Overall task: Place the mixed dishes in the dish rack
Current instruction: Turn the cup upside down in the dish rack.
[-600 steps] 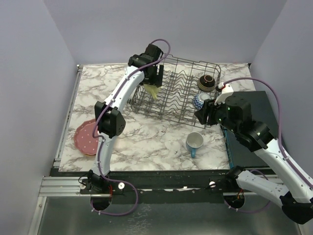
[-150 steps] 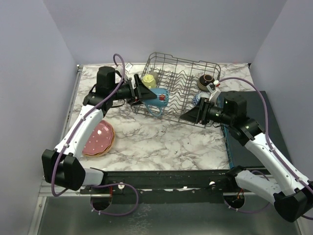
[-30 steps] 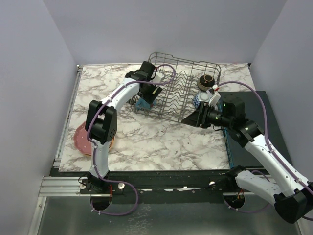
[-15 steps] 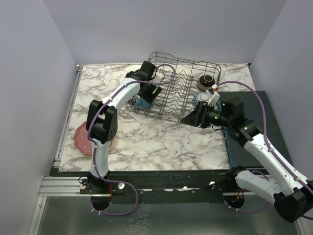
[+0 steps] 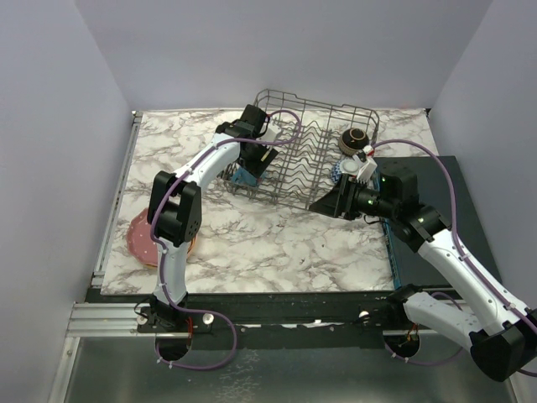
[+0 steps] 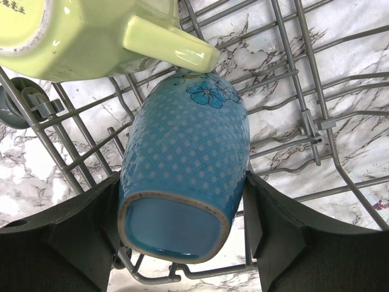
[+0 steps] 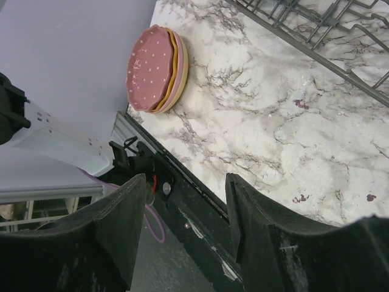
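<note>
The dish rack (image 5: 312, 166) stands at the back middle of the table. My left gripper (image 5: 252, 166) reaches into its left end, shut on a blue dotted mug (image 6: 182, 164) that rests bottom-up against the wires. A pale yellow mug (image 6: 79, 36) lies just beyond it in the rack (image 6: 285, 61). A dark brown bowl (image 5: 354, 138) and a blue-white bowl (image 5: 339, 173) sit at the right end. My right gripper (image 5: 320, 204) hovers by the rack's near right corner, open and holding nothing (image 7: 185, 182). A stack of plates (image 5: 138, 235), pink on top (image 7: 152, 64), lies at the front left.
A dark flat box (image 5: 436, 180) lies along the table's right side under my right arm. The black front rail (image 7: 200, 207) and the left arm's base show past the right fingers. Bare marble (image 5: 277, 243) stretches between the rack and the near edge.
My right gripper's jaws have opened wider and the arm has shifted slightly left. The left gripper and the blue mug have moved down into the rack.
</note>
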Robot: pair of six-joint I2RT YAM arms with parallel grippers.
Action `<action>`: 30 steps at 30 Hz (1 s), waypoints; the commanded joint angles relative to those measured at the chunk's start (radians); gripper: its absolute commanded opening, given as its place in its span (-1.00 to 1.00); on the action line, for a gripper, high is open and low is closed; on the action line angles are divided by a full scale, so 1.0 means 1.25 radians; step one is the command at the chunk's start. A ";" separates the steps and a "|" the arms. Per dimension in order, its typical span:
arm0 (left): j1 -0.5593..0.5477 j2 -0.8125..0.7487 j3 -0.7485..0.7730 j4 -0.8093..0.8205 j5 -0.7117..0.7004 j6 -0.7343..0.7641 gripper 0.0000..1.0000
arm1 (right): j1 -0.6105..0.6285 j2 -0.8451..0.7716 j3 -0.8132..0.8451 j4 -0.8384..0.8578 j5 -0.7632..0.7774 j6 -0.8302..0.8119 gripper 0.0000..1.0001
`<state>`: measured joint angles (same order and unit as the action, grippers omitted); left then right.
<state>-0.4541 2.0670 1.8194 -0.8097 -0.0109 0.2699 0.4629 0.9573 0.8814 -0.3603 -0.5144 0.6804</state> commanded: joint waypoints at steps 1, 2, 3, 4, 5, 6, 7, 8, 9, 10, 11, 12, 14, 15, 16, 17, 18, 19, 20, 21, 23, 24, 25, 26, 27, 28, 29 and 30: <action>-0.004 -0.002 0.023 0.009 -0.020 -0.005 0.31 | -0.003 -0.009 -0.010 0.012 -0.012 0.001 0.22; -0.005 -0.003 0.023 0.008 -0.020 -0.005 0.34 | -0.002 -0.011 -0.010 0.012 -0.012 0.002 0.22; -0.005 -0.004 0.023 0.008 -0.020 -0.005 0.35 | -0.002 -0.010 -0.010 0.012 -0.012 0.002 0.23; -0.005 -0.005 0.024 0.008 -0.021 -0.005 0.37 | -0.002 -0.011 -0.010 0.012 -0.012 0.002 0.23; -0.006 -0.006 0.025 0.008 -0.021 -0.006 0.47 | -0.002 -0.012 -0.011 0.012 -0.012 0.001 0.23; -0.006 -0.007 0.024 0.008 -0.022 -0.006 0.76 | -0.002 -0.011 -0.011 0.012 -0.013 0.002 0.23; -0.006 -0.007 0.025 0.008 -0.023 -0.006 0.97 | -0.003 -0.013 -0.012 0.012 -0.013 0.002 0.23; -0.007 -0.008 0.024 0.007 -0.023 -0.006 0.97 | -0.002 -0.013 -0.013 0.013 -0.013 0.002 0.24; -0.007 -0.009 0.024 0.008 -0.024 -0.006 0.97 | -0.002 -0.013 -0.013 0.013 -0.013 0.003 0.24; -0.007 -0.010 0.024 0.007 -0.024 -0.006 0.97 | -0.002 -0.014 -0.013 0.013 -0.013 0.003 0.24; -0.008 -0.009 0.024 0.007 -0.026 -0.006 0.97 | -0.002 -0.015 -0.012 0.013 -0.013 0.003 0.24; -0.009 -0.010 0.025 0.007 -0.027 -0.006 0.97 | -0.002 -0.016 -0.012 0.013 -0.013 0.003 0.24; -0.010 -0.012 0.027 0.007 -0.029 -0.006 0.97 | -0.002 -0.017 -0.013 0.013 -0.013 0.003 0.24; -0.010 -0.012 0.027 0.007 -0.029 -0.006 0.97 | -0.002 -0.016 -0.012 0.014 -0.013 0.003 0.24; -0.011 -0.013 0.028 0.007 -0.029 -0.006 0.97 | -0.003 -0.016 -0.012 0.013 -0.013 0.003 0.25; -0.012 -0.015 0.029 0.007 -0.031 -0.006 0.97 | -0.003 -0.016 -0.012 0.013 -0.013 0.004 0.25; -0.012 -0.015 0.029 0.007 -0.032 -0.006 0.97 | -0.002 -0.017 -0.012 0.013 -0.013 0.004 0.25; -0.012 -0.016 0.030 0.007 -0.034 -0.006 0.97 | -0.002 -0.016 -0.012 0.013 -0.013 0.004 0.25; -0.013 -0.018 0.031 0.007 -0.035 -0.007 0.97 | -0.002 -0.016 -0.011 0.013 -0.014 0.004 0.25; -0.014 -0.020 0.030 0.006 -0.037 -0.007 0.97 | -0.002 -0.017 -0.010 0.013 -0.014 0.006 0.25; -0.016 -0.026 0.029 0.006 -0.043 -0.008 0.97 | -0.002 -0.017 -0.008 0.012 -0.015 0.006 0.25; -0.017 -0.029 0.029 0.007 -0.046 -0.010 0.97 | -0.002 -0.016 -0.008 0.012 -0.016 0.006 0.25; -0.018 -0.032 0.029 0.006 -0.049 -0.010 0.97 | -0.002 -0.015 -0.007 0.011 -0.016 0.006 0.25; -0.019 -0.036 0.028 0.006 -0.053 -0.010 0.97 | -0.002 -0.015 -0.007 0.011 -0.017 0.005 0.25; -0.020 -0.040 0.028 0.006 -0.057 -0.010 0.97 | -0.003 -0.015 -0.005 0.011 -0.017 0.004 0.25; -0.021 -0.044 0.027 0.007 -0.062 -0.011 0.97 | -0.002 -0.015 -0.005 0.010 -0.018 0.004 0.26; -0.022 -0.048 0.027 0.007 -0.066 -0.012 0.97 | -0.002 -0.014 -0.004 0.008 -0.019 0.004 0.26; -0.022 -0.052 0.027 0.007 -0.071 -0.013 0.97 | -0.002 -0.014 -0.003 0.007 -0.019 0.002 0.26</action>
<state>-0.4709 2.0647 1.8252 -0.8032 -0.0578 0.2649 0.4629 0.9535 0.8783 -0.3603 -0.5167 0.6811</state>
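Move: The left hand still has the blue cup between its fingers, bottom up, its middle about 1 cm ahead of the hand point and 2 cm below it. The green cup sits upside down roughly 8 cm ahead of this hand and 2 cm to its left, at nearly the same height; the rack's near left corner is some 4 cm back, 6 cm left and 4 cm lower. From the idle right hand the blue cup lies about 20 cm ahead, 18 cm left and 15 cm below. The left hand lets go of the blue cup in the rack's near left corner, beside the green cup's handle: its fingers spread from about three quarters open to fully wide in one quick motion, ending the squeeze on the cup's sides. The hand otherwise stays in place over the corner, still pointing steeply down and slightly forward, and creeps only about half a centimetre, mostly up, with hardly any turn of the wrist. ##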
